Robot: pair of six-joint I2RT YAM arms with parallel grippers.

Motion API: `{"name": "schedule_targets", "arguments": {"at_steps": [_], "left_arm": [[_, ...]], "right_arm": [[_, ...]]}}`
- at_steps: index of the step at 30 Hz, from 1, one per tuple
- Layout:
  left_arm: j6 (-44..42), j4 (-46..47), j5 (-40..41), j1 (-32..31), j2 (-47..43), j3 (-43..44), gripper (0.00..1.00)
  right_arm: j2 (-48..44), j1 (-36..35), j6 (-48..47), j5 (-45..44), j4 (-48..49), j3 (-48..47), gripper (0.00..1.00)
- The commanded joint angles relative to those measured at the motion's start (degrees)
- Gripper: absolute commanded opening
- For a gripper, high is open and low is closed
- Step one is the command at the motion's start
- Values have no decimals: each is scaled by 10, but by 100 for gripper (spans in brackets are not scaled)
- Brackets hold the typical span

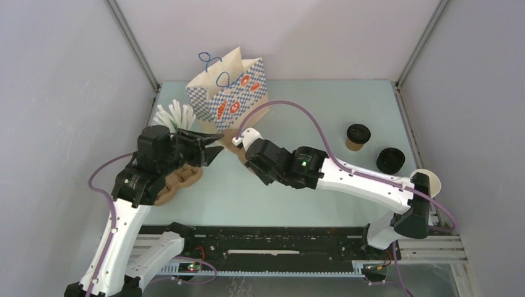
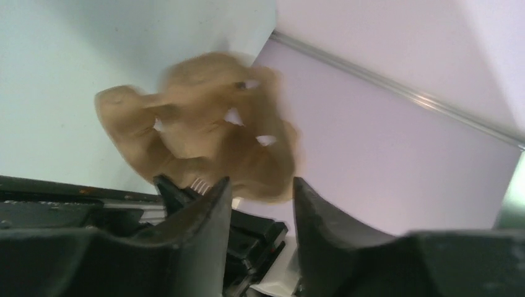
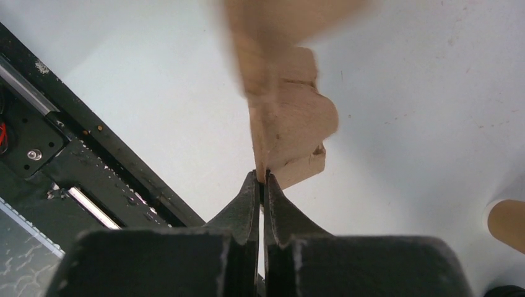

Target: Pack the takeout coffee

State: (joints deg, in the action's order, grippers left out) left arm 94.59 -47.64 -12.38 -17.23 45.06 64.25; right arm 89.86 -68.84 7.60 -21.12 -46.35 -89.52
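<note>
The takeout coffee (image 1: 358, 137), a small tan cup with a black lid, stands at the right of the table, away from both grippers. The checkered paper bag (image 1: 229, 91) stands upright and open at the back. In front of it my right gripper (image 1: 240, 147) is shut on the edge of a tan cardboard piece (image 3: 290, 124), pinched thin between its fingertips (image 3: 255, 185). My left gripper (image 1: 216, 145) faces it from the left. Its jaws (image 2: 261, 182) stand apart with nothing between them. A brown pulp cup carrier (image 2: 204, 133) shows blurred beyond them.
A cup of white sticks (image 1: 174, 116) stands left of the bag. More brown pulp carriers (image 1: 181, 179) lie under the left arm. A loose black lid (image 1: 390, 160) and a lidless paper cup (image 1: 428, 179) sit at the right edge. Walls close in on three sides.
</note>
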Motion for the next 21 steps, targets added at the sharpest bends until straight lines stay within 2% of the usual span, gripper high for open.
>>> {"name": "schedule_targets", "arguments": {"at_steps": [1,2,4,6,9,13,17,21], "left_arm": [[-105,43,-12,2,8,43,68],[-152,35,6,3,15,64,84],[-269,13,38,5,37,125,99],[-389,-4,69,4,63,186,100],[-580,7,75,4,108,232,100],[-751,10,119,4,177,267,100],[-856,74,140,3,248,270,98],[-866,120,167,4,331,315,97]], "right_arm": [[-56,6,28,-17,10,20,0],[-76,10,37,-15,5,34,0],[-115,23,57,-6,-11,63,0],[-162,45,79,7,-30,91,0],[-230,101,110,48,-57,124,0],[-302,191,115,125,-86,132,0],[-347,268,112,201,-109,132,0],[-368,310,109,260,-122,143,0]]}}
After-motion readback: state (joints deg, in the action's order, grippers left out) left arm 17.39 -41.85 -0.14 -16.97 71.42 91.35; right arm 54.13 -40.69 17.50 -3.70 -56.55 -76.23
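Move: The right hand already grips the brown carrier. The lidded coffee cup on its way lies about 20 cm ahead, 31 to its right and 16 below; the black lids stand roughly 7 cm nearer and 10 farther right than the cup. From the left hand the paper bag is some 30 cm ahead, level sideways and 19 below; the straw holder about 16 ahead, 15 left, 22 down, and the spare carrier 4 ahead, 16 left, 28 down. Sweeping about 18 cm to the right, then also rising some 7 cm, the right hand carries the gripped carrier over the table towards the lidded cup, its wrist turning some 20 degrees clockwise and rolling left side up. The left fingers, already parting, open wide; that hand lifts, then goes forward about 12 cm towards the bag, sinking again late and rolling strongly, left side up. ##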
